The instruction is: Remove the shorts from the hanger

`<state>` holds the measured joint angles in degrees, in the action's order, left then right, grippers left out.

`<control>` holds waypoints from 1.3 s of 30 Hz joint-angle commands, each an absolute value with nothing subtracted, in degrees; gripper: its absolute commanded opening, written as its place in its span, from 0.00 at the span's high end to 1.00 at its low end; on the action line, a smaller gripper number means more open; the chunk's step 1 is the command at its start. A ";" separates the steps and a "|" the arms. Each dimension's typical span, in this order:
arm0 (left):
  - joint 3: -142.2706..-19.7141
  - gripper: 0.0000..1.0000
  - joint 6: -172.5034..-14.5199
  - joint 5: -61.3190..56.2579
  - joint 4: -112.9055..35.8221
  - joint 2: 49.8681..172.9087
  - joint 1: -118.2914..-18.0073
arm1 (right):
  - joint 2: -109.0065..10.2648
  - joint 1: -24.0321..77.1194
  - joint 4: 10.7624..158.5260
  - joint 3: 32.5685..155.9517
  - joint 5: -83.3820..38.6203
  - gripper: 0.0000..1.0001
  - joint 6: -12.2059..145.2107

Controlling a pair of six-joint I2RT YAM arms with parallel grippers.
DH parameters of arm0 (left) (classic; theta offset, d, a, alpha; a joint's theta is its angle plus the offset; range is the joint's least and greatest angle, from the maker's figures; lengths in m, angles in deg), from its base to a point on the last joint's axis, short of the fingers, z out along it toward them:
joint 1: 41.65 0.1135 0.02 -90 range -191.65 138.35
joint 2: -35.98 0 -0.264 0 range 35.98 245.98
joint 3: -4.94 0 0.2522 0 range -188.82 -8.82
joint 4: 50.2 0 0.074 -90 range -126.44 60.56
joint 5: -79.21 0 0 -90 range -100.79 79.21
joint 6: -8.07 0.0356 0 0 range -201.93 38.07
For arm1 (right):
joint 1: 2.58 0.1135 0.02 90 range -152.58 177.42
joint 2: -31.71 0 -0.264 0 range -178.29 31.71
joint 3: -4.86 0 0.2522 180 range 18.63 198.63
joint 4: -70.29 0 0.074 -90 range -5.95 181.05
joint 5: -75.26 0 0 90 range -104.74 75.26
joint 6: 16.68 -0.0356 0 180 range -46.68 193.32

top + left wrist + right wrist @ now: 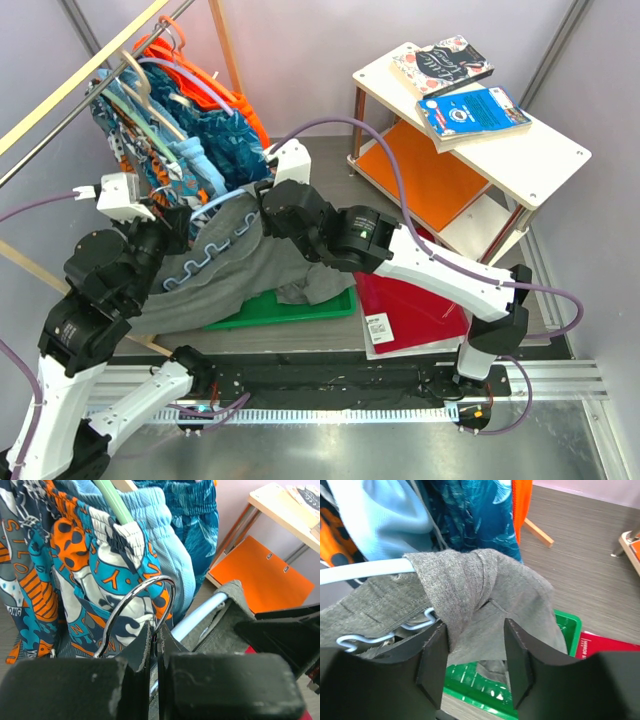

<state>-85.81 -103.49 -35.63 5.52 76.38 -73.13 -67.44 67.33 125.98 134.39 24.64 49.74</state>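
Note:
The grey shorts (pixel 245 280) hang from a pale hanger (pixel 365 570), trailing down onto a green tray (pixel 300 308). My left gripper (pixel 156 635) is shut on the hanger's metal hook (pixel 131 599), beside the floral-print shorts (pixel 65 570) on the rail. My right gripper (pixel 476 650) is open, its jaws on either side of a bunched fold of the grey shorts (pixel 470 590) at the hanger's end. The left pad touches the cloth, while a gap shows at the right pad. From above, this gripper (pixel 262 195) sits over the shorts' waistband.
A clothes rail (pixel 110 60) at top left carries several blue and orange garments. A white two-tier side table (pixel 540 150) with books (pixel 470 110) stands at right, with an orange folder (pixel 425 170) on its lower shelf. A red folder (pixel 415 310) lies on the floor.

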 commanded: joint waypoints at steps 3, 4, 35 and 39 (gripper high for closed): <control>-85.20 1.00 -101.97 -32.06 0.04 74.30 -73.03 | -63.65 67.38 122.11 132.97 26.49 0.50 53.19; -85.20 1.00 -101.97 -31.45 0.12 74.22 -73.03 | -63.56 67.38 121.15 132.97 26.13 0.50 53.63; -86.17 1.00 -90.28 -12.81 1.27 68.77 -73.03 | -54.16 57.54 119.47 118.56 32.02 0.99 54.33; -84.68 1.00 -90.98 -18.51 -0.13 66.13 -73.11 | -51.44 55.34 119.47 114.44 31.40 0.99 53.28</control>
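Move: The right hand, fingers half open, has the grey shorts' waistband corner on the hanger's right end about 3 cm ahead and 3 cm to its left, at about its own height. The leaf-print shorts hang some 14 cm ahead and 4 cm left, the light-blue shorts about 9 cm ahead and 11 cm left; the green tray is 33 cm below, 3 cm left and 3 cm back. From the left hand, gripping the hook, that corner is roughly 8 cm ahead, 10 cm right and 4 cm lower. The right fingers close from half open and pinch the waistband corner at the hanger's end, the hand edging forward and slightly up as they shut; then it draws about 6 cm to the right and a little farther forward. The left hand keeps its grip on the hook, moving some 4 cm right and, mostly late on, as much back, while turning about 20 degrees clockwise. ##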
